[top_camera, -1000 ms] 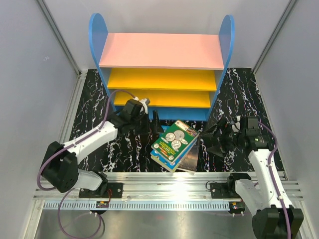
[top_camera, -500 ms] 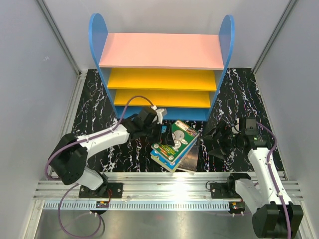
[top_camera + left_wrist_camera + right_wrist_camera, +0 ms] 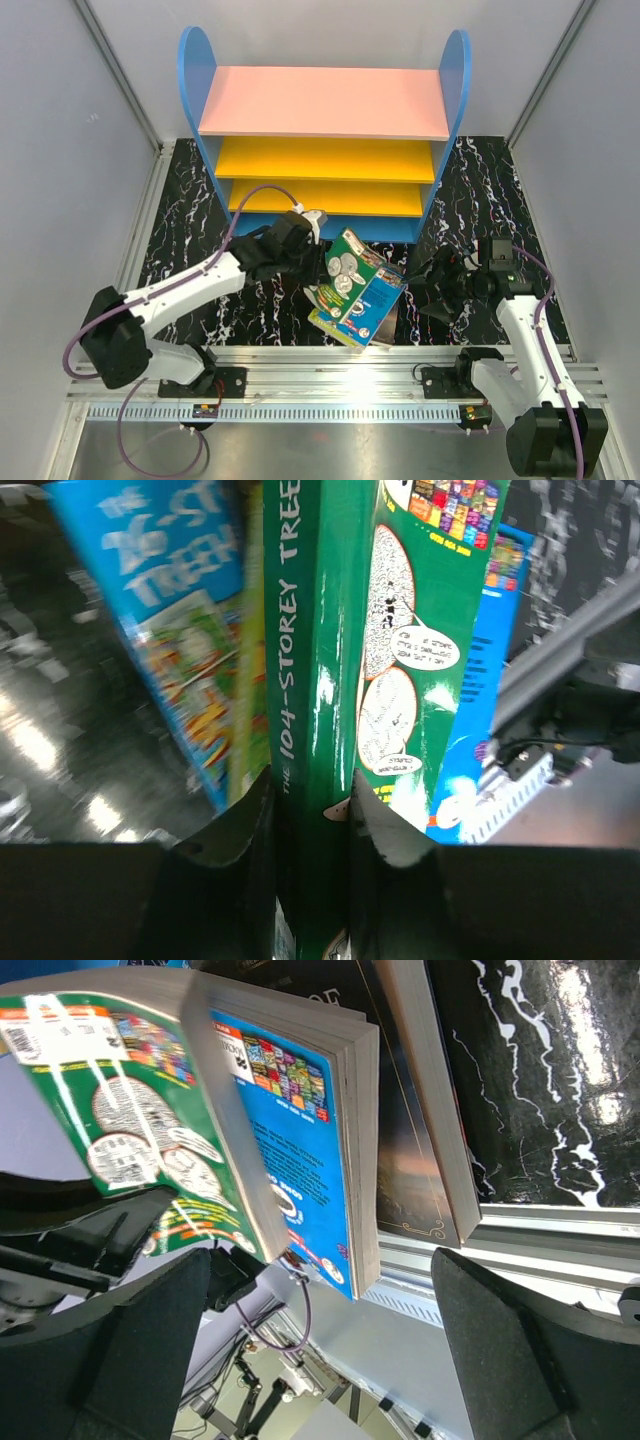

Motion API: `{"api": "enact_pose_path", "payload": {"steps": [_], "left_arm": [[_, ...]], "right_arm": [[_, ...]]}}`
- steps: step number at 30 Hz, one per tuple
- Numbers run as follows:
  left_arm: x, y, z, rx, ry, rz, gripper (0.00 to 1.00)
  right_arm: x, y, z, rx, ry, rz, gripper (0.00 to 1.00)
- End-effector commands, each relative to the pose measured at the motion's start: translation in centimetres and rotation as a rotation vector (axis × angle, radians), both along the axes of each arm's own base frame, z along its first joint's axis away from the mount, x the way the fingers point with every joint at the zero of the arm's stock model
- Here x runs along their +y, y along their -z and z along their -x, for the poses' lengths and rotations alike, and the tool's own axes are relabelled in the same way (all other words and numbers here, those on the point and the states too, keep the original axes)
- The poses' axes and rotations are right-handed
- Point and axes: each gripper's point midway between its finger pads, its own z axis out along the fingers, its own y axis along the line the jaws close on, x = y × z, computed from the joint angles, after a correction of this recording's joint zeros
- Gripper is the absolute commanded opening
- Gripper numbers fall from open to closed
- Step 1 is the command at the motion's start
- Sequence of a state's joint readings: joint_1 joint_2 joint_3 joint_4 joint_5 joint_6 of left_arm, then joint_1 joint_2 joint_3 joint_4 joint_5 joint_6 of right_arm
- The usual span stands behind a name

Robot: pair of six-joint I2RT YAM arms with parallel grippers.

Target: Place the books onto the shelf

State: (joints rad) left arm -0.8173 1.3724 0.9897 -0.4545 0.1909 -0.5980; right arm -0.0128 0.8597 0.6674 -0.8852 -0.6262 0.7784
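Observation:
My left gripper point(image 3: 318, 266) is shut on the spine edge of the green book point(image 3: 350, 266) with white coins, which stands tilted up off the pile. In the left wrist view its green spine point(image 3: 308, 680) sits clamped in the left gripper point(image 3: 312, 786). The blue book point(image 3: 379, 298) lies just under it, and the dark book point(image 3: 389, 322) is at the bottom of the pile. A yellow-green book point(image 3: 250, 670) shows beside the blue book point(image 3: 150, 580). My right gripper point(image 3: 426, 286) stands open just right of the pile, with the right gripper point(image 3: 320, 1360) empty. The shelf point(image 3: 325, 102) stands behind, its boards bare.
A black marbled mat point(image 3: 185, 215) covers the table floor. An aluminium rail point(image 3: 330, 365) runs along the near edge, right below the pile. Grey walls close in on both sides. The shelf's blue side panels point(image 3: 455, 70) rise above its top board.
My left gripper reached right to the pile, closed on the green book and tipped it up on edge, uncovering the blue book. The right arm has barely shifted.

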Motion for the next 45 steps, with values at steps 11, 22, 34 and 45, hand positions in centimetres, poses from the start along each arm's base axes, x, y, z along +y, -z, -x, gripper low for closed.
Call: {"api": "enact_pose_path", "payload": {"steps": [11,22,34,45], "left_arm": [[7.3,-5.7,2.3,-0.179,-0.174,0.039,0.00],[9.7,-11.2,2.8,-0.293,-0.283,0.197,0.00],[10.2,-21.5,-4.1,-0.432,-0.329,0.319,0.00],[11.4,-28.7,-9.0,-0.517,-0.379,0.507,0.00]], "right_arm": [[-0.1,0.7,1.0,0.007,-0.030,0.023,1.00],[0.3,1.0,2.4,0.017,-0.051,-0.001,1.00],[0.5,0.6,3.1,0.007,-0.082,-0.010,1.00],[1.0,0.6,4.0,0.001,-0.135,0.000,1.00]]}}
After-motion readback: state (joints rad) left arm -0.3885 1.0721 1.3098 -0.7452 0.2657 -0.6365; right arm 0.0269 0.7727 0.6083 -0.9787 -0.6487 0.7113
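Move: The green book is already pinched by its spine in the left hand. The shelf's open yellow part, taken at the middle of its front, lies about 16 cm ahead of that hand, square with it sideways and some 10 cm higher. Below, the blue-backed book is 10 cm right and 3 cm back, the 26-Storey book 7 cm ahead and 3 cm right, both roughly 8 cm down. From the right hand that shelf front is about 19 cm ahead, 25 cm left, 10 cm up. The green book, kept pinched by its spine in the left hand, is carried clear of the pile, first left and up while drawing back about 5 cm, then steeply up and forward towards the shelf, ending some 18 cm higher. The wrist swings about 20 degrees counter-clockwise and tips the fingers a little upward. The empty right hand, still wide open, eases back about 4 cm. ##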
